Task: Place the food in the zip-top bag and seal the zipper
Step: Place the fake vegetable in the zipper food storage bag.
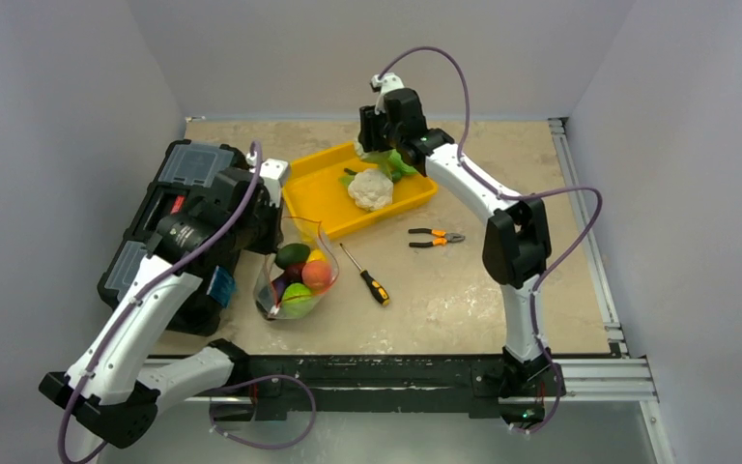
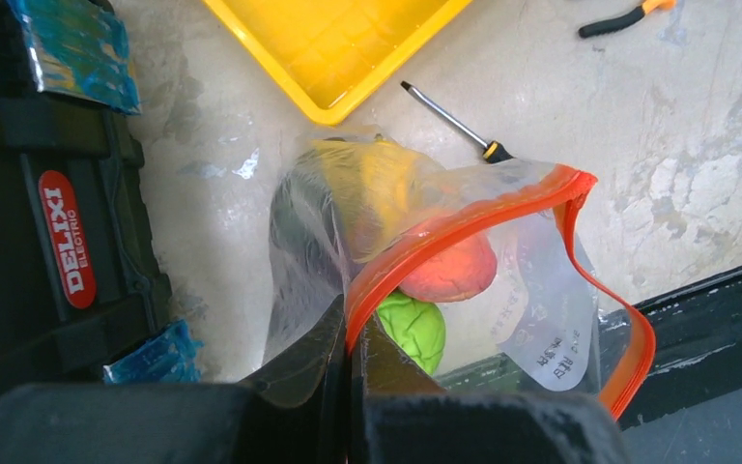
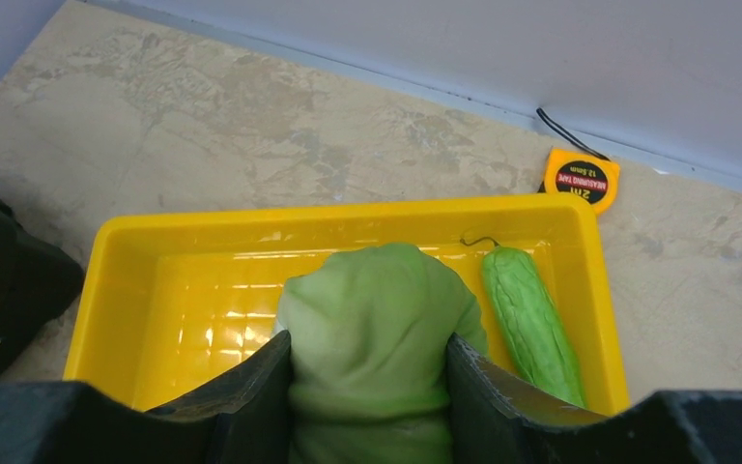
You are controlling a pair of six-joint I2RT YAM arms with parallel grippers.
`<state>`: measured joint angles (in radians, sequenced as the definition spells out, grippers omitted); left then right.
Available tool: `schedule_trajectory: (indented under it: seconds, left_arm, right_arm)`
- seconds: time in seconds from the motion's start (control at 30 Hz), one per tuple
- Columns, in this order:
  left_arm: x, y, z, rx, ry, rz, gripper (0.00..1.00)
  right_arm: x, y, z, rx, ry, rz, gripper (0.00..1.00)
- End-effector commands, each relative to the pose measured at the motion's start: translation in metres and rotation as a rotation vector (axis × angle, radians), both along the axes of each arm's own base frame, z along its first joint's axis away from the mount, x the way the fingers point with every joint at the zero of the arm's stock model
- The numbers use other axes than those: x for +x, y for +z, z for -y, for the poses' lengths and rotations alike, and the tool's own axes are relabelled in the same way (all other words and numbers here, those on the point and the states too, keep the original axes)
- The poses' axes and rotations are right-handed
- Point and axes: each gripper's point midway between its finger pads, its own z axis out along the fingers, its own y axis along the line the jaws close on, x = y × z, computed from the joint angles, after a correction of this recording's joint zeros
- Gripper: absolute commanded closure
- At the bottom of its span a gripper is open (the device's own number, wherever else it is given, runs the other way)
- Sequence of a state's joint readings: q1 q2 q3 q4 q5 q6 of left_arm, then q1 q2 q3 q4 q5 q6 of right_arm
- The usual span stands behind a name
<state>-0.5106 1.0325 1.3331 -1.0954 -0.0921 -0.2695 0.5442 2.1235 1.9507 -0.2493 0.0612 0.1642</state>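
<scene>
The clear zip-top bag [image 1: 295,280] stands open on the table in front of the yellow tray [image 1: 321,201]. My left gripper [image 2: 353,340] is shut on the red-orange zipper [image 2: 464,211] at the bag's mouth. Inside lie a dark green avocado [image 1: 292,255], an orange-red fruit [image 2: 449,271], a green lime [image 2: 415,327] and yellow corn [image 2: 377,179]. My right gripper [image 3: 369,343] is shut on the pale green cabbage [image 3: 367,295] over the tray's far end. A white cauliflower [image 1: 371,189] and a long green vegetable [image 3: 529,324] lie in the tray.
A black toolbox [image 1: 169,208] sits left of the bag, close to my left arm. A screwdriver [image 1: 365,275] and orange-handled pliers [image 1: 435,238] lie on the table right of the bag. An orange tape measure [image 3: 582,180] rests by the back wall.
</scene>
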Motion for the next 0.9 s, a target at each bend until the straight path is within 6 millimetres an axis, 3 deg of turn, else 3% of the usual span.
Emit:
schedule_trajectory:
  seconds: [0.0,0.13,0.27,0.67,0.73,0.87]
  left_arm:
    - [0.01,-0.02,0.01,-0.017,0.001,-0.034,1.0]
    - [0.009,-0.028,0.012,-0.021,0.001,-0.055,1.0]
    - [0.009,-0.024,0.012,-0.031,0.004,-0.041,1.0]
    - [0.005,-0.021,0.009,-0.038,0.009,-0.03,1.0]
    - [0.006,-0.02,0.01,-0.041,0.008,-0.026,1.0]
    - [0.008,-0.02,0.013,-0.05,0.004,-0.028,1.0]
  right_arm:
    - [-0.023,0.081,0.008,0.091,0.001,0.121,1.0]
    - [-0.048,0.097,0.014,0.122,0.021,0.126,1.0]
    - [-0.086,0.111,0.012,0.163,0.072,0.135,1.0]
    - [-0.221,0.096,-0.011,0.254,0.344,0.13,1.0]
    - [-0.232,0.103,-0.007,0.295,0.36,0.141,1.0]
    - [-0.244,0.093,-0.005,0.305,0.383,0.096,1.0]
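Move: Over the yellow tray, the right hand already holds the cabbage. From it the bag's mouth lies about 35 cm back, 12 cm left and near its own height; the cauliflower is 4 cm back and 15 below, the pliers 15 back and 12 right, the screwdriver 25 back and 2 left, both 19 below. From the left hand, pinching the rim, the mouth is 4 cm back, 8 right, 4 lower; the cabbage 31 ahead, 20 right, 5 lower. Carrying the cabbage back towards the bag, the right hand travels some 24 cm, arching up about 9 cm and sinking again to end 5 cm higher, its wrist swinging roughly 20 degrees counter-clockwise with a slight roll, grip kept. The left hand keeps the bag's rim pinched, sinks about 4 cm early on and tips slightly further down, then holds. ##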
